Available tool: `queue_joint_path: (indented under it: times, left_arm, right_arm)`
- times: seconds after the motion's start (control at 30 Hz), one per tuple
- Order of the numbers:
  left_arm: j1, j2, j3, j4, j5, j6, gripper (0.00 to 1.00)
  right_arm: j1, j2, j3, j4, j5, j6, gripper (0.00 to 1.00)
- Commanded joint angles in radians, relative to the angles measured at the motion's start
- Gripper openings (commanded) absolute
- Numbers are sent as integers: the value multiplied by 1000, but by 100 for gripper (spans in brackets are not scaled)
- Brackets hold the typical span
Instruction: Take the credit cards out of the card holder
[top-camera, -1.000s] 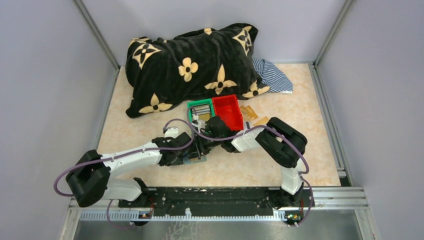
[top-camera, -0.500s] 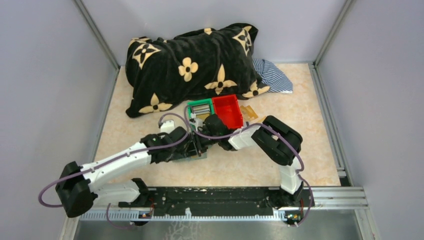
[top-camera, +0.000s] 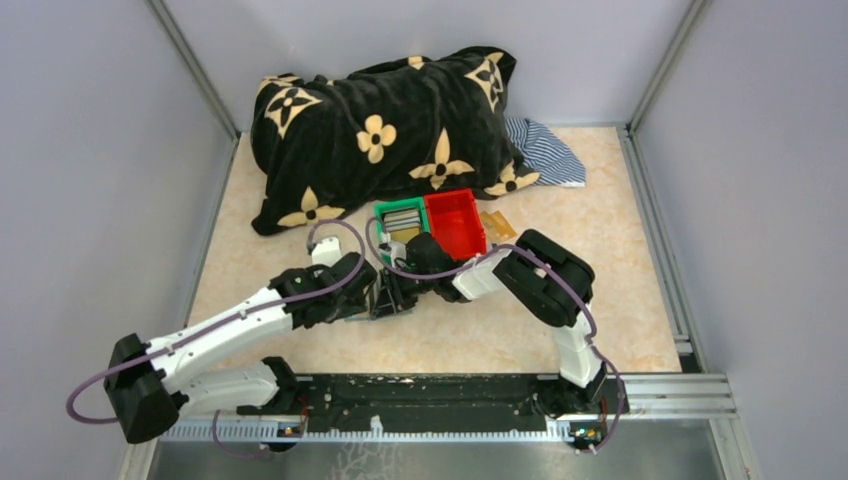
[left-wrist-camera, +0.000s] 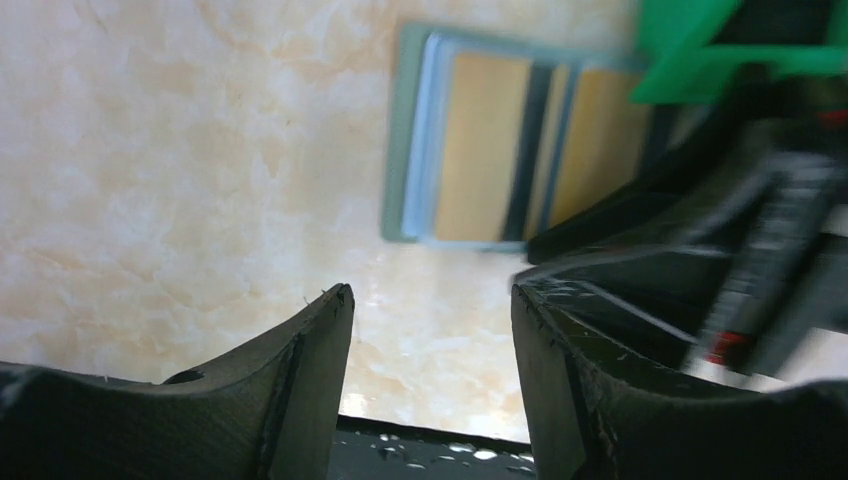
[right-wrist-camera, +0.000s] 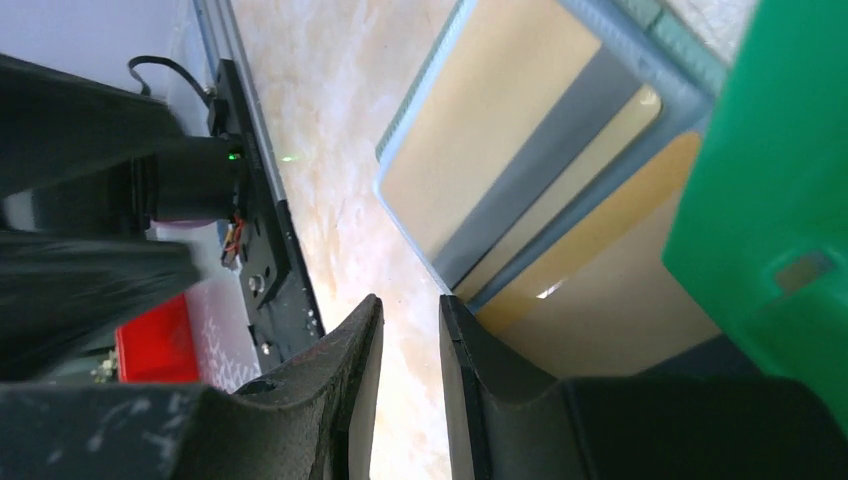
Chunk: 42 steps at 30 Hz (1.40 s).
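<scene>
The card holder lies open on the table, grey-green, with gold credit cards showing a dark stripe behind its see-through pockets. My left gripper hangs open just short of its near edge, with only table between the fingers. In the right wrist view the card holder and its credit cards fill the upper right. My right gripper stands open by a narrow gap at the holder's corner, one finger against a gold surface, nothing between the jaws. From above, both grippers meet over the holder and hide most of it.
A green bin holding cards and a red bin stand just behind the grippers. Loose gold cards lie right of the red bin. A black flowered blanket and striped cloth fill the back.
My left arm has swung its elbow down and left, and its gripper has risen. The right arm has shifted slightly left.
</scene>
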<state>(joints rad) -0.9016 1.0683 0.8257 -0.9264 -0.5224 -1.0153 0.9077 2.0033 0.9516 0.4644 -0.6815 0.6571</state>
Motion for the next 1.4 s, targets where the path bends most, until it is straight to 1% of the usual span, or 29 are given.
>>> queue_joint_path:
  times: [0.0, 0.17, 0.3, 0.37, 0.53, 0.67, 0.7, 0.8, 0.9, 1.0, 1.1, 1.27, 1.37]
  left_arm:
    - [-3, 47, -132, 123, 18, -31, 66]
    - [-3, 122, -226, 296, 32, -30, 66]
    - [-3, 143, -249, 394, 39, 1, 65]
    - [-3, 142, -236, 394, 40, 7, 65]
    - [-2, 107, -190, 309, 4, 13, 64]
    - [8, 76, -195, 312, -46, 30, 64]
    - [14, 78, -190, 309, -55, 34, 64]
    - [31, 93, -166, 306, -93, 45, 65]
    - [73, 119, -157, 346, -133, 71, 65]
    - [137, 137, -152, 449, -129, 118, 65]
    - [171, 160, -144, 581, -110, 179, 64]
    - [202, 277, -85, 673, -153, 267, 64]
    - [246, 342, -78, 762, -136, 326, 64]
  right_arm:
    - [8, -81, 12, -71, 91, -84, 29]
    - [7, -144, -34, -128, 164, -112, 28]
    - [7, -218, -75, -159, 208, -128, 28]
    - [7, -264, -82, -199, 223, -144, 28]
    - [-1, -383, -95, -288, 290, -175, 28]
    - [-21, -360, -75, -320, 291, -195, 29]
    - [-22, -322, -70, -317, 288, -199, 29]
    - [-22, -276, -47, -300, 275, -206, 29]
    - [-23, -242, -15, -293, 259, -206, 29]
    - [-21, -234, 24, -311, 258, -220, 29]
    - [-21, -232, 52, -330, 256, -230, 29]
    - [-21, -228, 62, -341, 249, -241, 29]
    - [-21, -234, 62, -344, 249, -239, 29]
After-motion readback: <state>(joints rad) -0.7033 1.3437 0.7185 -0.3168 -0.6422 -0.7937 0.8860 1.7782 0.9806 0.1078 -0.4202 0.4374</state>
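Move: The card holder lies open on the table. Its middle is about 4 cm ahead of the right hand, level with it sideways and some 2 cm below. The green box stands roughly 17 cm ahead of the right hand and 6 cm to its right, the red box about 19 cm ahead and 17 cm to the right. From the left hand the holder's middle is about 3 cm ahead, 5 cm to the right and 10 cm below. Along the card holder's near side the right fingertips, still nearly shut, sweep right about 4 cm from the spine towards the right flap, then rise, dip and lift again while easing forward, ending over that flap; the hand turns slightly clockwise. The left hand, fingers staying open, drops about 9 cm over the holder's left flap, then lifts and travels forward to its far edge, fingers tilting up. ##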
